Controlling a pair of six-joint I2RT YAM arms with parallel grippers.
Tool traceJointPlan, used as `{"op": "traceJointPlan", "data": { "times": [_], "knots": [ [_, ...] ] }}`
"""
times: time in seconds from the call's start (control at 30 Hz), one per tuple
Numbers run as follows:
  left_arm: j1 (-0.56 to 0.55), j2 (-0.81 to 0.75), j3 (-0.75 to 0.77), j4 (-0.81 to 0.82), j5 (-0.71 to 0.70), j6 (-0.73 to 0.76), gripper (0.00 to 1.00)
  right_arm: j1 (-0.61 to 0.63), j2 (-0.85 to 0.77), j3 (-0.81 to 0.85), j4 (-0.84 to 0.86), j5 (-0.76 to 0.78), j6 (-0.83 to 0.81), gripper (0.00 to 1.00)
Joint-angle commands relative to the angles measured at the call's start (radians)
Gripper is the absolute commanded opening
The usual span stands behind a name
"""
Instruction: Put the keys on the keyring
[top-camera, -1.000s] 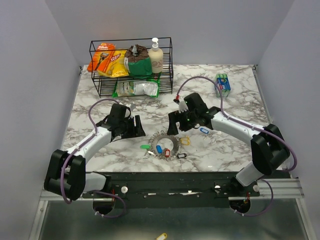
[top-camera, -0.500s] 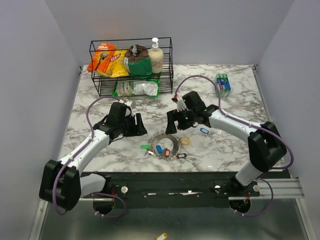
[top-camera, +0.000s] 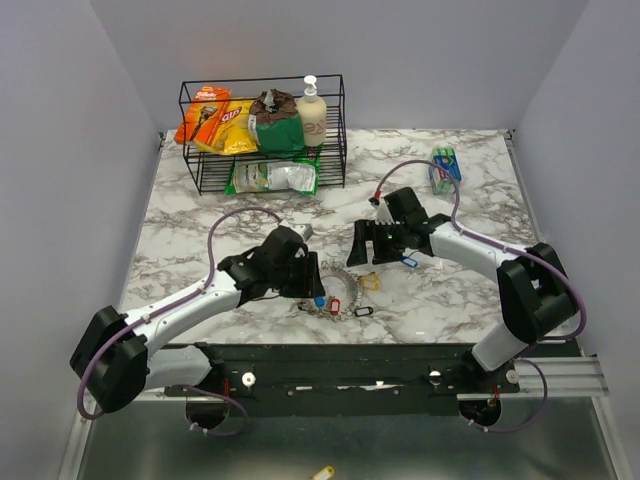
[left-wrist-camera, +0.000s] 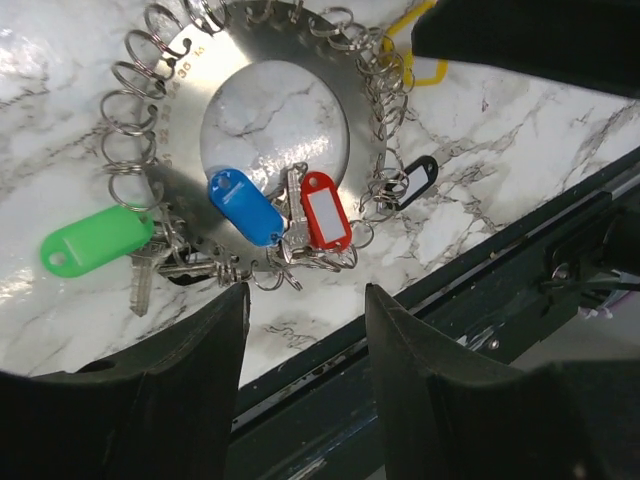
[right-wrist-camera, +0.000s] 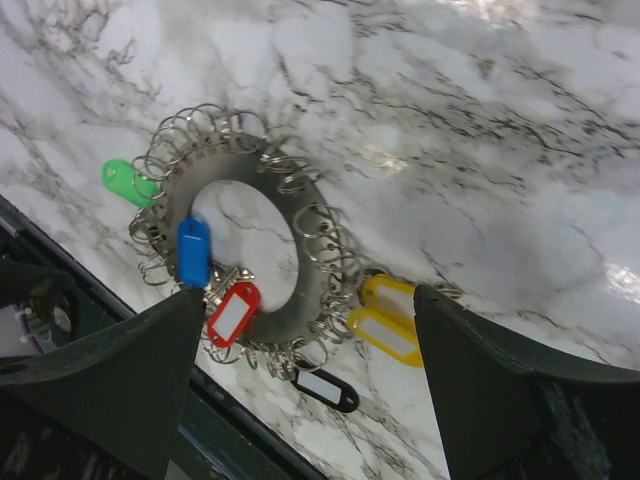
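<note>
The keyring (top-camera: 342, 281) is a flat silvery ring disc edged with several small split rings, lying near the table's front edge; it shows in the left wrist view (left-wrist-camera: 360, 135) and the right wrist view (right-wrist-camera: 312, 268). Keys with green (left-wrist-camera: 95, 240), blue (left-wrist-camera: 245, 207), red (left-wrist-camera: 325, 210) and black (left-wrist-camera: 415, 182) tags hang on it. Two yellow tags (right-wrist-camera: 385, 320) lie at its side. A loose blue tag (top-camera: 408, 261) lies to the right. My left gripper (left-wrist-camera: 305, 295) is open and empty above the ring's near side. My right gripper (right-wrist-camera: 308, 300) is open wide and empty above the ring.
A black wire rack (top-camera: 262, 135) with snack bags and a bottle stands at the back left. A blue-green box (top-camera: 446, 166) lies at the back right. The dark front rail (top-camera: 330, 365) runs just below the keyring.
My left arm has swung right and forward, from the table's left side to over the keyring, now hiding the green tag from above. My right gripper has shifted slightly right.
</note>
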Motion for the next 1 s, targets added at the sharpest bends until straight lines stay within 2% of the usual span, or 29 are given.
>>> {"op": "traceJointPlan", "data": {
  "times": [0.0, 0.13, 0.43, 0.67, 0.97],
  "knots": [
    [-0.079, 0.059, 0.023, -0.014, -0.088, -0.094, 0.56, -0.032, -0.052, -0.039, 0.041, -0.003, 0.044, 0.93],
    [-0.108, 0.101, 0.003, 0.027, -0.081, -0.119, 0.43, -0.033, -0.083, -0.072, 0.051, 0.003, 0.047, 0.93],
    [-0.166, 0.200, 0.032, 0.012, -0.118, -0.127, 0.41, -0.035, -0.161, -0.148, 0.069, 0.020, 0.047, 0.93],
    [-0.189, 0.234, 0.068, -0.046, -0.193, -0.099, 0.34, -0.035, -0.196, -0.180, 0.074, 0.031, 0.041, 0.93],
    [-0.194, 0.254, 0.059, -0.023, -0.186, -0.102, 0.27, -0.035, -0.206, -0.192, 0.081, 0.027, 0.033, 0.93]
  ]
}}
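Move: The blue key tag lies about 7 cm below my left hand, 1 cm back and some 2 cm to its right. The red tag is about 4 cm farther right than the blue one and 1 cm nearer; the green tag is some 7 cm left of the blue one and 2 cm farther out. The keyring's centre lies 5 cm right of the blue tag and 3 cm beyond it. From my right hand the blue tag is roughly 8 cm back, 10 cm left and 5 cm down. I sink my left hand about 5.5 cm, first easing some 3 cm back and to the right, then going nearly straight down to the near rim of the keyring, where the blue tag's small split ring lies. My fingers tip some 10 to 15 degrees steeper and narrow to about half their gap without shutting; then I hover there. My right hand, still wide open, draws about 3 cm back and right, away from the tags. ##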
